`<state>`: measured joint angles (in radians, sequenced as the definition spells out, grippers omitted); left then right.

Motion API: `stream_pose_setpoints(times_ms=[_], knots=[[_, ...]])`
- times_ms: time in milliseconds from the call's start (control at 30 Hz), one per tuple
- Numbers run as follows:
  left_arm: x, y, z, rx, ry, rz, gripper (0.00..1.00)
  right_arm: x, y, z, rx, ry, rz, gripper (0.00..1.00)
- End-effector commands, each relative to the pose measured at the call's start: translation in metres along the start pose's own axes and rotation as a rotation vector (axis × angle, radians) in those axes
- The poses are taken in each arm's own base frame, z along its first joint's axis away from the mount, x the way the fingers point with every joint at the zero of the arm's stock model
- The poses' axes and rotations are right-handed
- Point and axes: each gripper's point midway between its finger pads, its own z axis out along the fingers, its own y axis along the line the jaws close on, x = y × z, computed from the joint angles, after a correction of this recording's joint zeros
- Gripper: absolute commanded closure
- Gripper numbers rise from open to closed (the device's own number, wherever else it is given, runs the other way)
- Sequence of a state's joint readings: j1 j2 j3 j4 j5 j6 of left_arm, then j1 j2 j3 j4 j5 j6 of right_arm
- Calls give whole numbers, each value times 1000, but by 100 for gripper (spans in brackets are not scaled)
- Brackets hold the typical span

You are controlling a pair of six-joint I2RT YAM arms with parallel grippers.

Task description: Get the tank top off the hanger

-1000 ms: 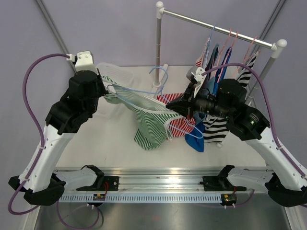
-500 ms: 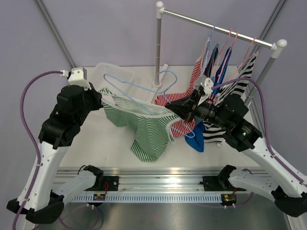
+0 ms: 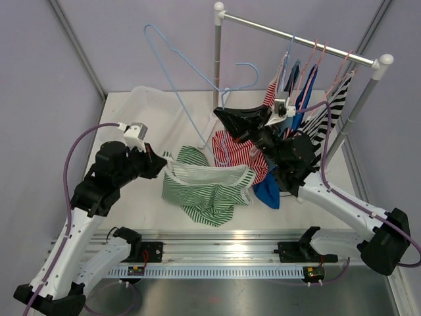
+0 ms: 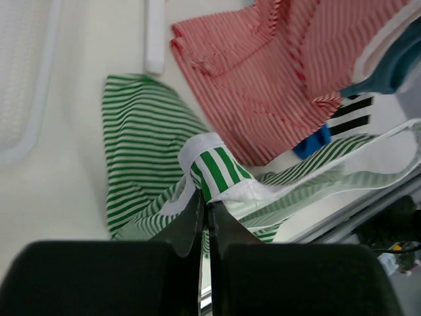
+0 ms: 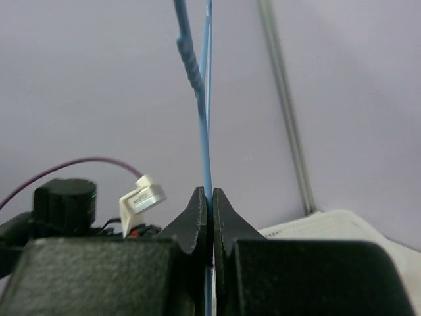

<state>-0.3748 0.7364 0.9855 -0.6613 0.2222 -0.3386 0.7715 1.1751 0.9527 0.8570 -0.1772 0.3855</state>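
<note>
The green-and-white striped tank top (image 3: 207, 187) is partly held up by my left gripper, off the hanger. My left gripper (image 3: 163, 166) is well above the table at its left side, shut on the white-trimmed strap (image 4: 209, 164). The light blue wire hanger (image 3: 173, 55) is bare and held high in the air, slanting up to the left. My right gripper (image 3: 220, 113) is shut on it near the hook. In the right wrist view the blue wire (image 5: 204, 151) runs straight up from between the closed jaws of my right gripper (image 5: 210, 194).
A red-striped garment (image 3: 233, 151) and a blue one (image 3: 268, 191) lie right of the tank top. A white basket (image 3: 154, 102) sits at the back left. The clothes rack (image 3: 299, 36) with several hung garments stands at the back right; its post (image 3: 216, 66) is behind the hanger.
The right gripper has swung the hanger up and back, free of the tank top. The tank top has dropped toward the table, and the left gripper has come down and nearer with the strap.
</note>
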Motion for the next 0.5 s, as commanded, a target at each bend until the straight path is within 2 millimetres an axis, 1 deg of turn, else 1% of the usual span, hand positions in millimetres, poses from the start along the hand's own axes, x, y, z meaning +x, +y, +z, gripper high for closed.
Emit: stream_pose_setpoints(times_ms=[0, 33, 67, 100, 133, 167, 200, 233, 267, 300, 333, 367, 400, 433, 467], knots=[[18, 37, -12, -185, 46, 55, 96, -52, -21, 11, 214, -73, -24, 100], [21, 44, -15, -217, 43, 75, 84, -70, -23, 18, 265, -60, -41, 100], [20, 47, -20, -229, 12, 87, 78, -44, -42, 9, 368, 82, -47, 100], [17, 49, -24, -247, -17, 92, 73, -38, -60, 3, 478, 120, -63, 100], [22, 48, -23, -230, -20, 93, 51, -54, -62, 4, 527, 126, -77, 100], [21, 39, -21, -175, -37, 98, 35, -33, -78, -16, 625, 255, -110, 100], [18, 35, -26, -154, -72, 103, 27, -28, -94, -25, 720, 293, -140, 100], [20, 35, -25, -149, -82, 99, 16, -38, -94, -26, 750, 307, -159, 100], [20, 40, -25, -166, -99, 93, 1, -26, -102, -43, 805, 405, -189, 100], [19, 40, -28, -171, -119, 90, 1, -29, -107, -45, 844, 419, -207, 100], [18, 41, -30, -177, -126, 88, 1, -26, -109, -48, 862, 445, -215, 100], [17, 41, -32, -180, -135, 87, 1, -22, -112, -57, 893, 487, -226, 100], [17, 41, -33, -178, -141, 86, 1, -21, -118, -60, 933, 498, -239, 100], [16, 39, -36, -173, -157, 83, 1, -29, -117, -58, 943, 493, -246, 100], [16, 39, -38, -172, -162, 82, 1, -28, -120, -63, 967, 521, -265, 100]])
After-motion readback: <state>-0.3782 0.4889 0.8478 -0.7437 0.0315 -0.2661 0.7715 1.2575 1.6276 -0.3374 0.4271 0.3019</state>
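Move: The left hand holds an edge of the green-striped tank top, whose middle lies about 12 cm to its right, 3 ahead and some 22 below. The red-striped top is roughly 18 cm ahead and 24 to the right, the basket some 28 ahead and 16 to the left, both near table height. The right hand holds the blue hanger; the rack bar's free stretch is about 28 cm ahead of it, 12 right and 8 higher, the rack's left post some 33 ahead and 1 left. Letting go of the tank top's edge, the left fingers open from shut to fully wide while the hand draws about 5 cm left, sinking and easing back a little. The right hand keeps its pinch on the blue hanger and swings it right and forward towards the rack bar, some 10 cm in all, rising first and then sinking again, as the wrist turns clockwise and tips downward. ##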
